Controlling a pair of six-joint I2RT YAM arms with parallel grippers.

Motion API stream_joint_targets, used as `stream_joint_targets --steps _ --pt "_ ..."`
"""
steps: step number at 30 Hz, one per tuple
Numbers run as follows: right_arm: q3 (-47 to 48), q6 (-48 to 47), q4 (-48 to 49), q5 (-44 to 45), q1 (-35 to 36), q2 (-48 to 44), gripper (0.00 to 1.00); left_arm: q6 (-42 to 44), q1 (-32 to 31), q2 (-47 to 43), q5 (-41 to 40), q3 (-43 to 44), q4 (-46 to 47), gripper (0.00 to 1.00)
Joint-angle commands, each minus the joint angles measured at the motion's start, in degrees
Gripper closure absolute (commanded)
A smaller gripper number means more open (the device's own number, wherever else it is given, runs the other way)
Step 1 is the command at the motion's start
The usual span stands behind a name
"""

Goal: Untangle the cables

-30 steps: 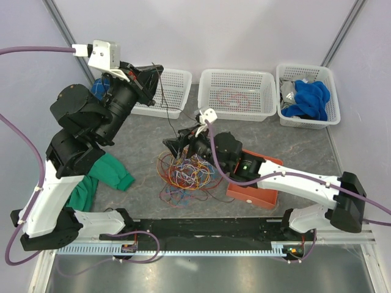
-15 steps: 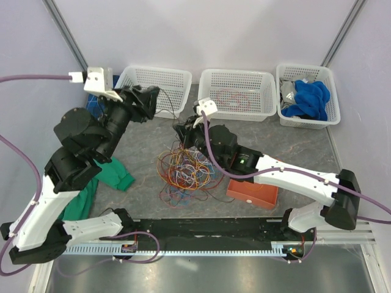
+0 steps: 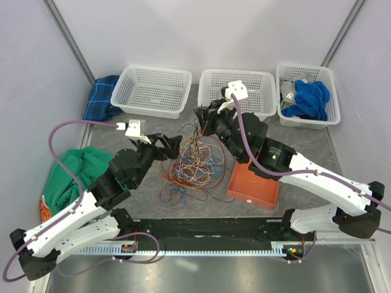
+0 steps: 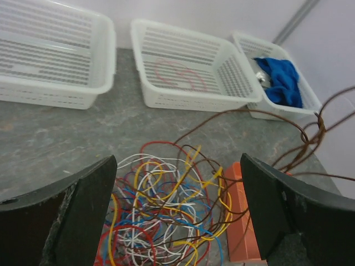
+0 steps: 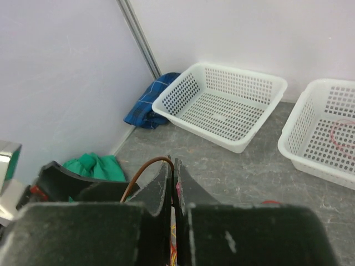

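Note:
The cables (image 3: 190,166) lie as a many-coloured tangle on the grey table, seen close up in the left wrist view (image 4: 166,210). My left gripper (image 3: 176,151) is well above the tangle's left edge, open wide, and its fingers (image 4: 83,216) hold nothing. My right gripper (image 3: 201,119) is above the tangle's far side, shut on a brown cable (image 5: 145,166) that arches out of its tips (image 5: 174,166). Brown strands (image 4: 260,113) curve loosely from the pile up to the right.
Three white baskets stand along the back: left (image 3: 153,91), middle (image 3: 237,93) with a red loop inside, and right (image 3: 307,96) with blue cloth. An orange tray (image 3: 252,183) sits right of the tangle. Green cloth (image 3: 79,168) and a blue plaid cloth (image 3: 101,97) lie at the left.
My left arm came down from beside the left basket toward the tangle and opened its jaws. My right gripper shut on a brown cable and lifted it toward the middle basket.

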Motion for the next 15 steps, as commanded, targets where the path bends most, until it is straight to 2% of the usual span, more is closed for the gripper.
stream_joint_targets --steps 1,4,8,15 --pt "3.1 2.3 -3.7 -1.8 0.0 -1.4 1.0 3.6 0.1 -4.5 9.5 -6.7 27.2 0.0" --pt "2.8 3.5 -4.2 -3.5 -0.1 -2.1 1.0 6.0 0.1 -5.0 12.4 -9.6 34.5 0.0" --pt "2.0 4.5 -4.5 -4.7 -0.1 -2.8 1.0 7.9 0.1 -3.7 14.7 -9.6 39.3 0.0" --pt "1.3 5.6 -4.6 -5.9 -0.1 -3.1 1.0 8.1 0.1 2.7 19.6 -7.4 42.5 0.01"
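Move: The brown cable's knotted stretch, hanging from the right hand's shut fingers, lies roughly 2 cm ahead of the open left hand, 8 cm to its right and 6 cm above. The cable pile is some 2 cm ahead, 5 cm right and 30 cm below; the orange box stands level with that hand, 26 cm right and 29 cm below. From the right hand, the knotted stretch is straight below by about 6 cm. The right hand keeps its pinch on the brown cable, holding it up over the pile with only a small drift of about 1.5 cm backward. The open, empty left hand swings up some 8 cm and about 4 cm to the right, towards the hanging strands, tipping its fingers upward and turning clockwise so that they point at the cable just under the right fingertips. ##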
